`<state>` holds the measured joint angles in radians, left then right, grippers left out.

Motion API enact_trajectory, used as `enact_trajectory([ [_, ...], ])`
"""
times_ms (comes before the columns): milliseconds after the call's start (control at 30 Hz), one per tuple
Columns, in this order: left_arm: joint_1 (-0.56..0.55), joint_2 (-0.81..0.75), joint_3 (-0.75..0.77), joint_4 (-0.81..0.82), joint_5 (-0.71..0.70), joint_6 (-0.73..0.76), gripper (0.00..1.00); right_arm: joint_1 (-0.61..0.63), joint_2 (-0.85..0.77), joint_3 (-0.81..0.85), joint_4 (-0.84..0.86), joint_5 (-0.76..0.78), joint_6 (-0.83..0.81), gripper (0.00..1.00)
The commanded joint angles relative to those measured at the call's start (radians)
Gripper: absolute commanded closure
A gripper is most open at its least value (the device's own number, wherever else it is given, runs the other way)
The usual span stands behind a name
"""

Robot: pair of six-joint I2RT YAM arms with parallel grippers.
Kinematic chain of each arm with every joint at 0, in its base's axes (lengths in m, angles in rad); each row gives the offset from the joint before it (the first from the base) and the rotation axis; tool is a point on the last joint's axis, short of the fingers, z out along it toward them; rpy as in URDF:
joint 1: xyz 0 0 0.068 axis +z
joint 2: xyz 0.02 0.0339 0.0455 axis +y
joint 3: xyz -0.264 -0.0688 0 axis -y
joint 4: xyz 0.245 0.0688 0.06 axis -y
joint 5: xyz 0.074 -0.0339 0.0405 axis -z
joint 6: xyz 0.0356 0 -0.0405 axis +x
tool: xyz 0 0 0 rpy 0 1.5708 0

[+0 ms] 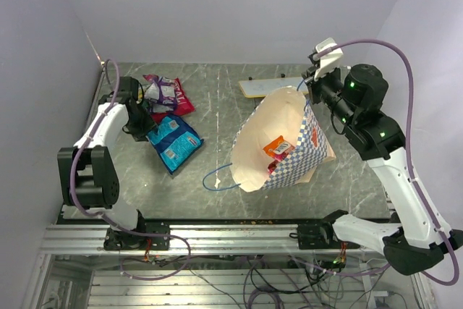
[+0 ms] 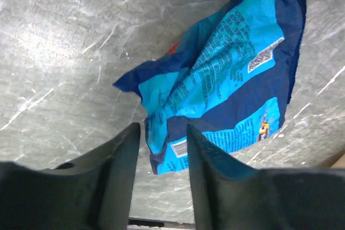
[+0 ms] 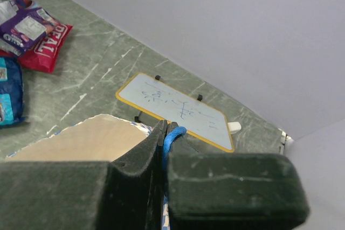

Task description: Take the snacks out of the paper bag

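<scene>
The blue-and-white checkered paper bag (image 1: pixel 312 151) leans mouth up and to the left, cream inside (image 3: pixel 81 144). My right gripper (image 1: pixel 311 86) (image 3: pixel 170 129) is shut on its blue cord handle (image 3: pixel 177 134) and holds the far rim up. An orange snack (image 1: pixel 278 147) and a red one (image 1: pixel 273 167) lie inside the bag. A blue snack packet (image 1: pixel 173 142) (image 2: pixel 226 79) lies flat on the table. My left gripper (image 1: pixel 147 134) (image 2: pixel 163 133) is open at its left corner, with a gap between the fingers. Purple (image 1: pixel 163 90) (image 3: pixel 21 22) and red (image 1: pixel 173 106) (image 3: pixel 51 49) packets lie further back.
A small whiteboard (image 1: pixel 262 87) (image 3: pixel 175 109) on black feet stands behind the bag. The bag's second blue handle (image 1: pixel 217 179) loops onto the grey table toward the front. Walls close in the table at the left, back and right.
</scene>
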<state>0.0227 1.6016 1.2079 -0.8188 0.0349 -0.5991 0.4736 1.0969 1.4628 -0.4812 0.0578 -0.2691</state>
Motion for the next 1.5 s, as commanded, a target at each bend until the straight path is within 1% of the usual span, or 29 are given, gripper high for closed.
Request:
enact_trajectory([
  [0, 0.008, -0.091, -0.016, -0.025, -0.012, -0.033, 0.39, 0.003, -0.035, 0.035, -0.020, 0.010, -0.081, 1.00],
  [33, 0.007, -0.112, -0.019, -0.022, 0.004, -0.036, 0.31, 0.003, -0.037, 0.037, -0.022, 0.004, -0.084, 1.00],
  [167, -0.011, -0.216, -0.045, 0.030, 0.127, -0.054, 0.07, 0.003, -0.041, 0.038, -0.014, -0.020, -0.076, 1.00],
  [200, -0.024, -0.247, -0.057, 0.051, 0.155, -0.060, 0.04, 0.003, -0.043, 0.035, -0.012, -0.027, -0.071, 1.00],
  [267, -0.089, -0.302, -0.088, 0.087, 0.204, -0.079, 0.02, 0.003, -0.046, 0.029, -0.008, -0.037, -0.060, 1.00],
  [400, -0.274, -0.363, -0.162, 0.211, 0.318, -0.107, 0.03, 0.003, -0.057, 0.018, -0.002, -0.057, -0.049, 1.00],
  [467, -0.387, -0.389, -0.180, 0.240, 0.322, -0.123, 0.03, 0.003, -0.064, 0.011, 0.003, -0.069, -0.049, 1.00],
  [533, -0.491, -0.426, -0.192, 0.245, 0.293, -0.140, 0.03, 0.003, -0.066, 0.011, 0.001, -0.085, -0.047, 1.00],
  [633, -0.591, -0.493, -0.246, 0.267, 0.283, -0.181, 0.03, 0.003, -0.075, 0.012, -0.013, -0.107, -0.046, 1.00],
  [700, -0.631, -0.522, -0.288, 0.278, 0.300, -0.206, 0.03, 0.003, -0.095, -0.009, -0.014, -0.107, -0.036, 1.00],
  [833, -0.710, -0.525, -0.343, 0.311, 0.348, -0.255, 0.04, 0.003, -0.126, -0.025, -0.032, -0.128, -0.020, 1.00],
  [933, -0.778, -0.544, -0.344, 0.324, 0.307, -0.296, 0.04, 0.003, -0.129, -0.013, -0.046, -0.118, -0.010, 1.00],
  [1067, -0.827, -0.609, -0.387, 0.415, 0.306, -0.363, 0.12, 0.004, -0.144, -0.013, -0.029, -0.075, 0.028, 1.00],
  [1200, -0.877, -0.647, -0.426, 0.485, 0.281, -0.416, 0.05, 0.003, -0.150, -0.030, -0.023, -0.090, 0.025, 1.00],
  [1300, -0.904, -0.636, -0.423, 0.483, 0.255, -0.430, 0.04, 0.003, -0.143, -0.013, -0.030, -0.096, 0.034, 1.00],
  [1400, -0.934, -0.617, -0.394, 0.458, 0.234, -0.389, 0.04, 0.003, -0.158, -0.046, 0.006, -0.111, 0.072, 1.00],
  [1467, -0.966, -0.621, -0.362, 0.383, 0.180, -0.351, 0.05, 0.003, -0.163, -0.067, 0.035, -0.115, 0.127, 1.00],
])
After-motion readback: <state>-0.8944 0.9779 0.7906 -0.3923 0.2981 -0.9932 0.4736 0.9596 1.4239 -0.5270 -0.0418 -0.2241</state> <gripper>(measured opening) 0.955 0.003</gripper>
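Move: About 41 cm to the right of the left hand and 4 cm nearer the base, the orange pack lies some 3 cm lower inside the paper bag; a red pack is about 6 cm nearer than it and 1 cm left of it. The blue pack just put down is 9 cm right and 1 cm back, 5 cm below; the bag's loose handle is 23 cm right, 15 cm back. From the right hand, the orange pack lies roughly 35 cm below, 4 cm back and 3 cm left. Rising clear of the blue pack as its half-open fingers spread wide, the left hand then sweeps about 27 cm right and 20 cm back towards the bag mouth, ending 11 cm higher. On the way it turns some 40 degrees clockwise and its fingers swing from down towards the right. The right hand, still shut on the upper handle, eases 5 cm back. ##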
